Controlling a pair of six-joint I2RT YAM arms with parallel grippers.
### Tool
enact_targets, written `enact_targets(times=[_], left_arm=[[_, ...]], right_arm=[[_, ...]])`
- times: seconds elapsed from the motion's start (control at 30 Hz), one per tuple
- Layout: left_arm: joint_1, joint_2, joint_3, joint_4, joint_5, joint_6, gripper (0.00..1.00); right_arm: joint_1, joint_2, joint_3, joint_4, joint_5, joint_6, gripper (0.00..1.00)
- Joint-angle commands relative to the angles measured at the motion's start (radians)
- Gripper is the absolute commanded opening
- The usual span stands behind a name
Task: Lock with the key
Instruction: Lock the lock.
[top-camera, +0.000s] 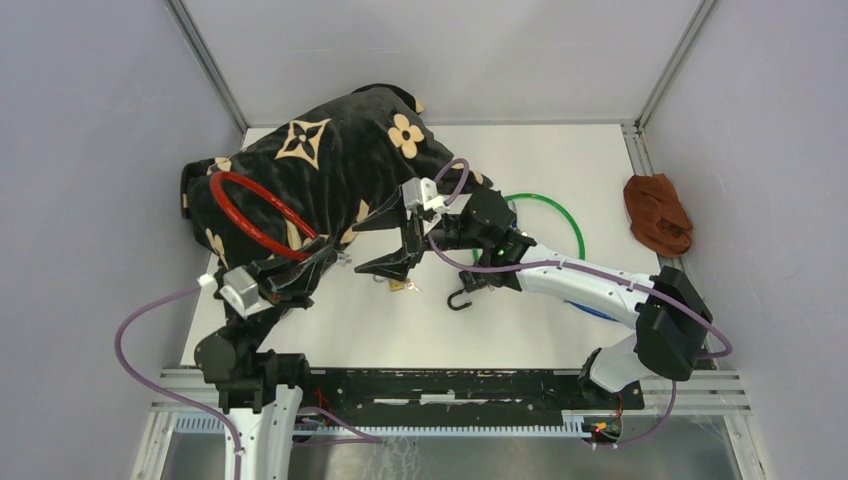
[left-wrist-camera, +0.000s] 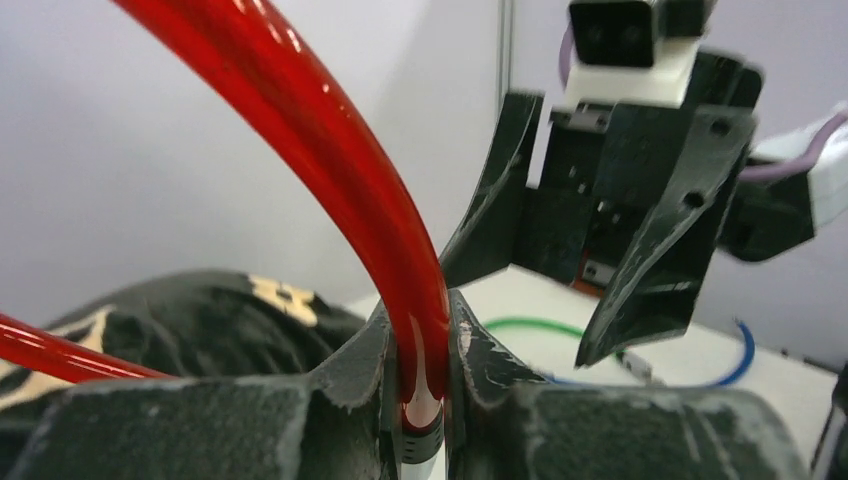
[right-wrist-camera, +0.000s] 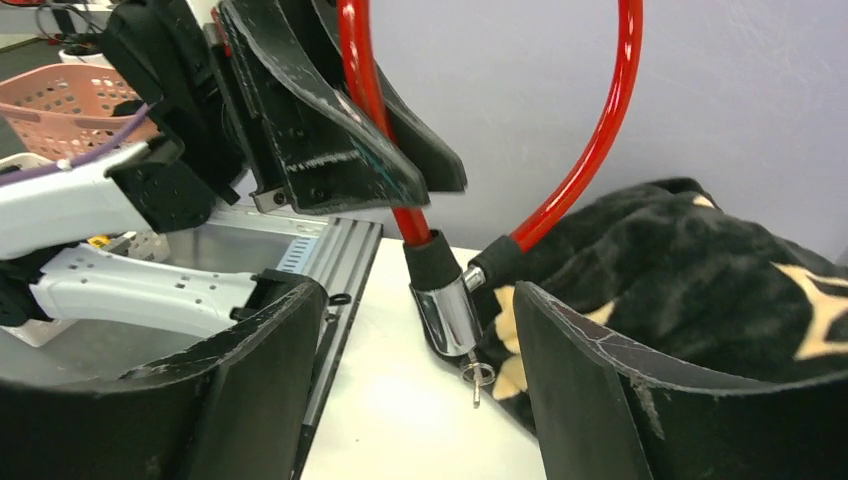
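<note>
A red cable lock (top-camera: 262, 213) is held up in the air, clear of a black blanket (top-camera: 340, 150) with beige flowers. Its chrome lock body (right-wrist-camera: 448, 315) hangs high above the table, with a small key (right-wrist-camera: 477, 378) on a ring sticking out of its lower end. My left gripper (left-wrist-camera: 425, 350) is shut on the red cable (left-wrist-camera: 330, 160) just above the lock's black collar. My right gripper (right-wrist-camera: 418, 290) is open, its jaws standing on either side of the lock body and key without touching them. From above, the right gripper (top-camera: 385, 242) faces the left gripper (top-camera: 312, 258).
A black hook (top-camera: 460, 298) and a small tan piece (top-camera: 400, 285) lie on the white table (top-camera: 330, 330). A green cable loop (top-camera: 548, 205) and a blue cable (top-camera: 592, 311) lie under the right arm. A brown cloth (top-camera: 657, 213) sits at the right edge.
</note>
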Motion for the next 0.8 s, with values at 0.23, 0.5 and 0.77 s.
enact_targets(times=[0.23,0.5,0.77], left_arm=[[-0.019,0.130,0.228,-0.709,0.258,0.592,0.02],[-0.019,0.140,0.275,-0.764,0.359,0.744,0.02],[-0.019,0.084,0.227,-0.585,0.424,0.799,0.02]], right_arm=[[-0.072,-0.106,-0.157,0.064,0.203,0.075,0.76],[-0.100,-0.070,-0.265,0.147,0.404,0.288,0.77],[-0.054,0.087,-0.135,0.226,0.400,0.457,0.96]])
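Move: The red cable lock's barrel, keys at its lower end, hangs just under my left fingers, about 4 cm below and 2 cm to the right of that hand. From my open right hand it lies some 4 cm to the left, nearly level. The small brass padlock is on the table about 5 cm ahead, 6 cm right and 35 cm below my right hand. The black padlock lies 12 cm farther right of the brass padlock, level with it. I bring the red lock down about 8 cm with my left hand, drifting slightly right and rolling its left side up some 35 degrees while I keep the cable pinched above the barrel. My right hand, holding nothing, swings forward and down about 8 cm each, away from the barrel and keys, a little right too; it turns clockwise, rolls, and spreads its fingers nearly full. ##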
